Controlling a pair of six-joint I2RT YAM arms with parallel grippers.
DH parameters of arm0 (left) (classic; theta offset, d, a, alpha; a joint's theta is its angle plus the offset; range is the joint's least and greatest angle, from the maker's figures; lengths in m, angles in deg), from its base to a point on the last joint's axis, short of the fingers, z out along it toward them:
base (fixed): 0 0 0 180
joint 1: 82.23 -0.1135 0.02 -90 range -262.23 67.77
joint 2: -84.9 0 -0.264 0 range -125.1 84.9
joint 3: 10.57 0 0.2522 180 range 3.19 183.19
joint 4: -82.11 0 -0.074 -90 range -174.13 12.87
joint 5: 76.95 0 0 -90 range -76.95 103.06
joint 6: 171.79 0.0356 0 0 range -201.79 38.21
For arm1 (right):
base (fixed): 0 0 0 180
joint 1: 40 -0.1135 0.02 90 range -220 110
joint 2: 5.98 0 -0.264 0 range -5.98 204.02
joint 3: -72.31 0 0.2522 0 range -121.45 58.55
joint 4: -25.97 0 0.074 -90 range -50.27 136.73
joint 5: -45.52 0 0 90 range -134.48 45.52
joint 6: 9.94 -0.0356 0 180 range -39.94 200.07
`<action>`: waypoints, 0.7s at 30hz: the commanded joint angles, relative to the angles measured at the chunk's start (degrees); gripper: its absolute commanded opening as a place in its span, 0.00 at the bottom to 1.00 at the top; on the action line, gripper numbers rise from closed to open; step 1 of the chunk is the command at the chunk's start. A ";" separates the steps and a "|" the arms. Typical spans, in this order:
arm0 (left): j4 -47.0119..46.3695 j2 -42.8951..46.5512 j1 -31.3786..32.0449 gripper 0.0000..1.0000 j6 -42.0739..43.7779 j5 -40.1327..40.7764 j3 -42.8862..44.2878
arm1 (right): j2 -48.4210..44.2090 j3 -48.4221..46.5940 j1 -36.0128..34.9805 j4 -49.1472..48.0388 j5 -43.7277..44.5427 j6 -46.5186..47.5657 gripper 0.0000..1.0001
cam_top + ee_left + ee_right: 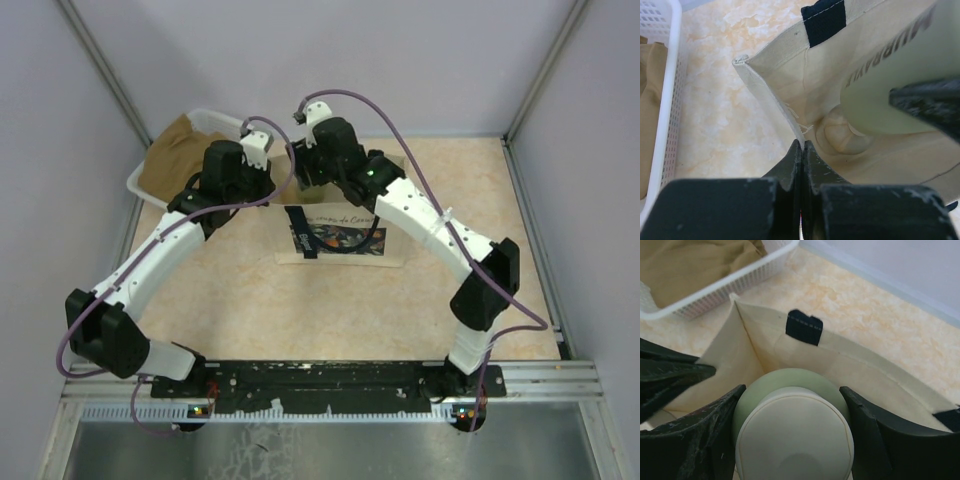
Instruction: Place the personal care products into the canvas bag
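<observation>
The canvas bag (345, 240) stands near the middle-back of the table with its mouth facing up. My left gripper (803, 146) is shut on the bag's beige rim (771, 95) and holds the mouth open; in the top view the left gripper (268, 182) is at the bag's back left corner. My right gripper (792, 390) is shut on the pale green bottle (790, 382) with its cream cap (795, 437), over the open bag (865, 375). The green bottle (890, 55) also shows inside the bag's mouth. Another round container shows inside the bag; no other bottles are in view.
A white plastic basket (150, 165) with brown cloth (180, 150) stands at the back left, close to the bag; it shows in the left wrist view (667, 100) and the right wrist view (735, 285). Grey walls enclose the table at the back and sides.
</observation>
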 commanded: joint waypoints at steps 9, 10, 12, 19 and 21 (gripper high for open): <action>-3.75 3.38 -0.71 0.00 0.65 -0.28 -0.54 | 4.21 3.73 -0.31 -8.77 4.22 -1.62 0.00; -3.79 3.48 -0.67 0.00 0.56 -0.46 -0.62 | 4.75 3.84 -0.31 -8.33 4.44 -1.78 0.00; -3.97 3.45 -0.75 0.00 0.36 -0.84 -0.57 | 5.77 4.53 -0.27 -7.76 4.52 -2.44 0.00; -3.93 3.22 -0.67 0.00 0.31 -1.05 -0.65 | 4.59 8.15 0.16 -6.15 8.21 -3.40 0.00; -4.04 3.15 -0.64 0.00 0.21 -1.17 -0.65 | 2.65 8.81 0.36 -5.88 9.03 -3.25 0.00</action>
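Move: The right hand has the green jar and is over the canvas bag's mouth; the left end of the bag's floor, where the jar is bound, lies about 3 cm ahead of it, straight in line sideways and some 16 cm below. The dark tab on the far rim is roughly 9 cm ahead, 2 cm left and 6 cm lower; the near rim's middle about 1 cm back, 6 cm right, 7 cm down. From the rim-pinching left hand, that floor spot is about 4 cm ahead, 8 cm right and 10 cm below. The jar's foot seems to come to bear on the bag's bottom as the right hand, still clamping it near the lid, sinks about 4 cm between the rims, then eases some 3 cm forward towards the far rim, turning a little clockwise so the jar swings in the grip. The left fingers stay shut on the bag's left rim, holding the mouth open. ##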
